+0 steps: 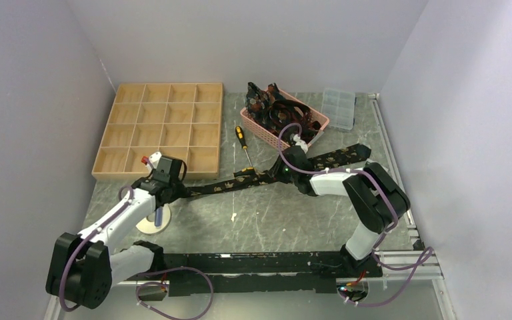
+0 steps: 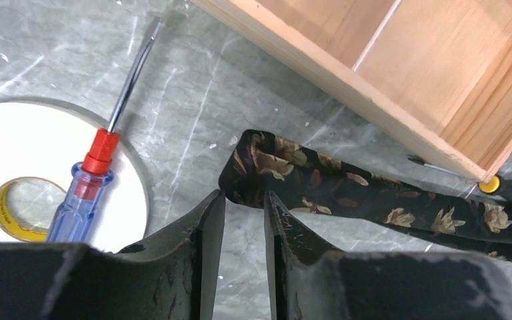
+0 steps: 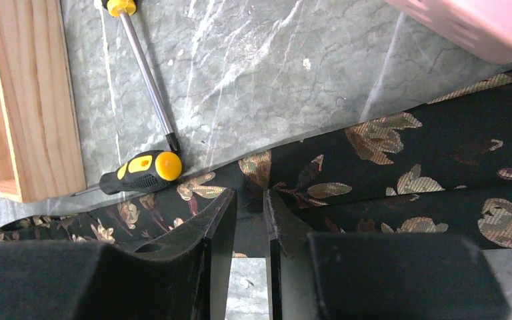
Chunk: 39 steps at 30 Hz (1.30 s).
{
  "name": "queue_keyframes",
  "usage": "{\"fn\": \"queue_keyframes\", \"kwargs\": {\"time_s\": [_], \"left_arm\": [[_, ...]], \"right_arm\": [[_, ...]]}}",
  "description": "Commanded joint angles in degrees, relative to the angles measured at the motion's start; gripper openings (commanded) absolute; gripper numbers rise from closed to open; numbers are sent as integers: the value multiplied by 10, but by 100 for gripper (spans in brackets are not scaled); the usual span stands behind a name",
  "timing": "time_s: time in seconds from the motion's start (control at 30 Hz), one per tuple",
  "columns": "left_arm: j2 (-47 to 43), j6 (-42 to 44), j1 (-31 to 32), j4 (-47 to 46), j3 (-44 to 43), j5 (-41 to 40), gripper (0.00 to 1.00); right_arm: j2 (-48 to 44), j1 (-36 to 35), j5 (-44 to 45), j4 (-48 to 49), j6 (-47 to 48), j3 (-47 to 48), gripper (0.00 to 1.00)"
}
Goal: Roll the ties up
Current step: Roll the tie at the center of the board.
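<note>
One tie [image 1: 221,187] lies stretched across the table, black with tan leaf patterns, running from my left gripper [image 1: 177,191] past my right gripper [image 1: 281,173] to its wide end [image 1: 347,154]. In the left wrist view the tie's [image 2: 347,193] narrow end is folded over just beyond my left gripper [image 2: 244,195], which is open with only bare table between its fingers. In the right wrist view my right gripper [image 3: 249,193] stands partly open, tips down on the tie [image 3: 400,167] at a fold. More ties [image 1: 279,109] are heaped in a pink basket [image 1: 257,128].
A wooden compartment tray [image 1: 160,130] sits at the back left, close to the tie's end. Two yellow-handled screwdrivers [image 1: 243,141] [image 3: 140,172] lie by the tie. A white disc [image 2: 40,147] holds a tape roll [image 2: 3,207] and a blue screwdriver [image 2: 80,200]. A clear plastic box [image 1: 339,107] stands at the back right.
</note>
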<state>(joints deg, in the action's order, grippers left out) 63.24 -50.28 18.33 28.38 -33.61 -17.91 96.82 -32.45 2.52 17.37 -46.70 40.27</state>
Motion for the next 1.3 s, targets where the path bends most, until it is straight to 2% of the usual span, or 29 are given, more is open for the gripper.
{"fn": "queue_keyframes", "kwargs": {"time_s": [0.0, 0.07, 0.23, 0.43, 0.6, 0.77, 1.0, 1.27], "left_arm": [[-12, 3, -17, 21, -33, -19, 35], [-8, 9, -23, 23, -36, -14, 34], [0, 18, -32, 6, -43, 17, 18], [-6, 38, -32, -80, -20, 114, 3], [63, 32, -32, -73, -24, 114, 3], [101, 4, -38, -54, -17, 67, 3], [99, 6, -44, -76, -2, 60, 3], [50, 17, -44, -79, 5, 63, 3]], "right_arm": [[-19, 1, 33, -23, 23, -12, 27], [-31, -9, 42, -24, 28, -9, 27], [-45, -43, 60, -27, 34, 6, 27], [-33, -54, 58, -27, 32, 20, 27], [-41, -57, 57, -28, 34, 21, 27], [-58, -62, 58, -30, 39, 19, 27], [-57, -88, 36, -34, 60, 47, 27], [-3, -90, 37, -37, 48, 72, 27]]}}
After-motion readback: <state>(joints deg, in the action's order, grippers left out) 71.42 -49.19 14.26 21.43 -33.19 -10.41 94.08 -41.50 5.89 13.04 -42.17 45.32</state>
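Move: Just ahead of the left hand lies the tie's folded end, some 2 cm forward, 1 cm right and 4 cm down. Left of this hand are the blue-handled screwdriver, 6 cm over and 4 cm back, and the white disk under it, 8 cm over and 9 cm back. From the right hand, that folded end is about 27 cm left and 7 cm back; the short yellow-black screwdriver lies 8 cm left and 2 cm forward, the long one 9 cm left and 12 cm forward. Shutting its fingers in the air as it swings slightly left, then forward and right, the left hand drops about 5 cm and sets the closed tips down on the tie beside the folded end. The right hand, gap unchanged, shifts back and left, then lifts off the tie, ending some 5 cm farther left and 4 cm up, turned about 10 degrees counter-clockwise. ##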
